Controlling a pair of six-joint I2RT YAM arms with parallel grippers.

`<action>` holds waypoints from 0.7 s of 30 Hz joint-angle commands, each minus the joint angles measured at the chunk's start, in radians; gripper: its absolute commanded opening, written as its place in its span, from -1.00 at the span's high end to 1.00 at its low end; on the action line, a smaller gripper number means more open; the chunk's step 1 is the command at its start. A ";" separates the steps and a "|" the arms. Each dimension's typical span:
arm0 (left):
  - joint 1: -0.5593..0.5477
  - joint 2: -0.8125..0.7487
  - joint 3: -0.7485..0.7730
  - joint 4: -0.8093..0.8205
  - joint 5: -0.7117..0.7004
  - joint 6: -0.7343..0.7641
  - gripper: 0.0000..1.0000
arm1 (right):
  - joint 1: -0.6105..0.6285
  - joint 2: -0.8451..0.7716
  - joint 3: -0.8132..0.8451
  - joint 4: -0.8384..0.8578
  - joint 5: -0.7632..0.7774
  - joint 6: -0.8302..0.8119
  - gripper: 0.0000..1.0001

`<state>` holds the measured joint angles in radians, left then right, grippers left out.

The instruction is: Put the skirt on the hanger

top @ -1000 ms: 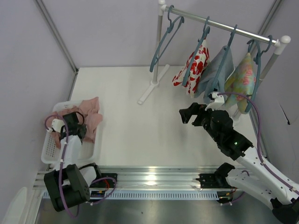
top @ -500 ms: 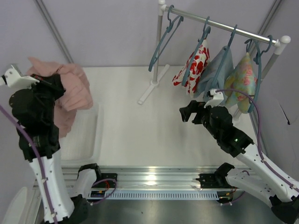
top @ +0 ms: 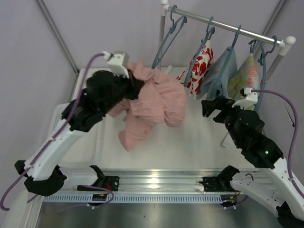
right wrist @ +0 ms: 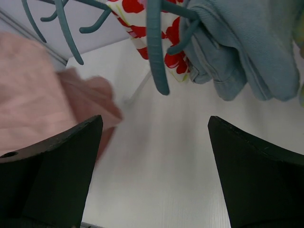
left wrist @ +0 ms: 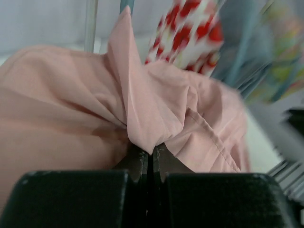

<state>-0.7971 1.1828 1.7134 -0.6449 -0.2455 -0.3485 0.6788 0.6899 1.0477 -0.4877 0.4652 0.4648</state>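
Observation:
The dusty-pink skirt hangs bunched in the air over the middle of the table, just left of the rack. My left gripper is shut on a fold of it. In the left wrist view the fabric rises from the closed jaws of the left gripper. The empty teal hanger hangs at the left end of the rail, right behind the skirt's top. My right gripper is open and empty to the right of the skirt, below the hung garments. In the right wrist view the right gripper is wide open over bare table.
A rail on white posts carries three more teal hangers with a red-and-white floral garment, a pale blue one and a multicoloured one. A white basket sits at the table's left edge.
My left arm has lifted the skirt out of the basket and swung it right and forward to the rack's left end. My right gripper has shifted a little to the right.

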 commanded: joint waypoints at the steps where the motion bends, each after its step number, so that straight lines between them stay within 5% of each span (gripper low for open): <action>1: -0.019 -0.046 -0.145 0.069 -0.052 -0.019 1.00 | -0.004 -0.081 0.044 -0.112 0.095 0.041 -0.99; 8: -0.073 -0.025 -0.636 0.272 0.020 -0.153 1.00 | -0.004 -0.107 0.037 -0.150 0.055 0.005 -0.99; 13: -0.041 0.113 -0.672 0.213 -0.021 -0.211 0.98 | -0.002 -0.020 -0.015 -0.095 -0.150 0.001 -0.99; 15: -0.016 0.146 -0.650 0.150 -0.018 -0.221 0.67 | 0.002 0.026 -0.037 -0.074 -0.200 0.023 -0.99; 17: 0.021 0.129 -0.661 0.130 -0.021 -0.207 -0.29 | 0.011 0.048 -0.075 -0.034 -0.256 0.041 -0.99; 19: 0.085 0.071 -0.690 0.125 -0.002 -0.202 -0.97 | 0.028 0.071 -0.101 0.010 -0.299 0.046 -0.99; 21: 0.143 -0.009 -0.705 0.114 0.032 -0.202 -0.98 | 0.042 0.091 -0.136 0.038 -0.318 0.051 -0.99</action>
<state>-0.7258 1.3037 1.0180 -0.5327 -0.2264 -0.5407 0.7006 0.7761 0.9386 -0.5392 0.2424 0.4973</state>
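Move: The left hand holds the pink skirt high over the middle of the table; the clear table spot for the skirt lies roughly 45 cm below, about 5 cm back and 3 cm to its right. The basket is some 37 cm to this hand's left and 5 cm back; the rack's white foot is about 22 cm ahead and 3 cm right, both at table level. From the right hand the spot lies some 23 cm left, about level fore and aft, 33 cm down. Down fast, about 32 cm, the left arm brings the pinched skirt to the open table, tipping its fingers some 35 degrees downward and raising the hand's left side about 20, then opens wide and lets go. The right hand, empty and open, swings about 4 cm right and slightly back, then some 9 cm left and 8 cm down towards the skirt, nosing down. ##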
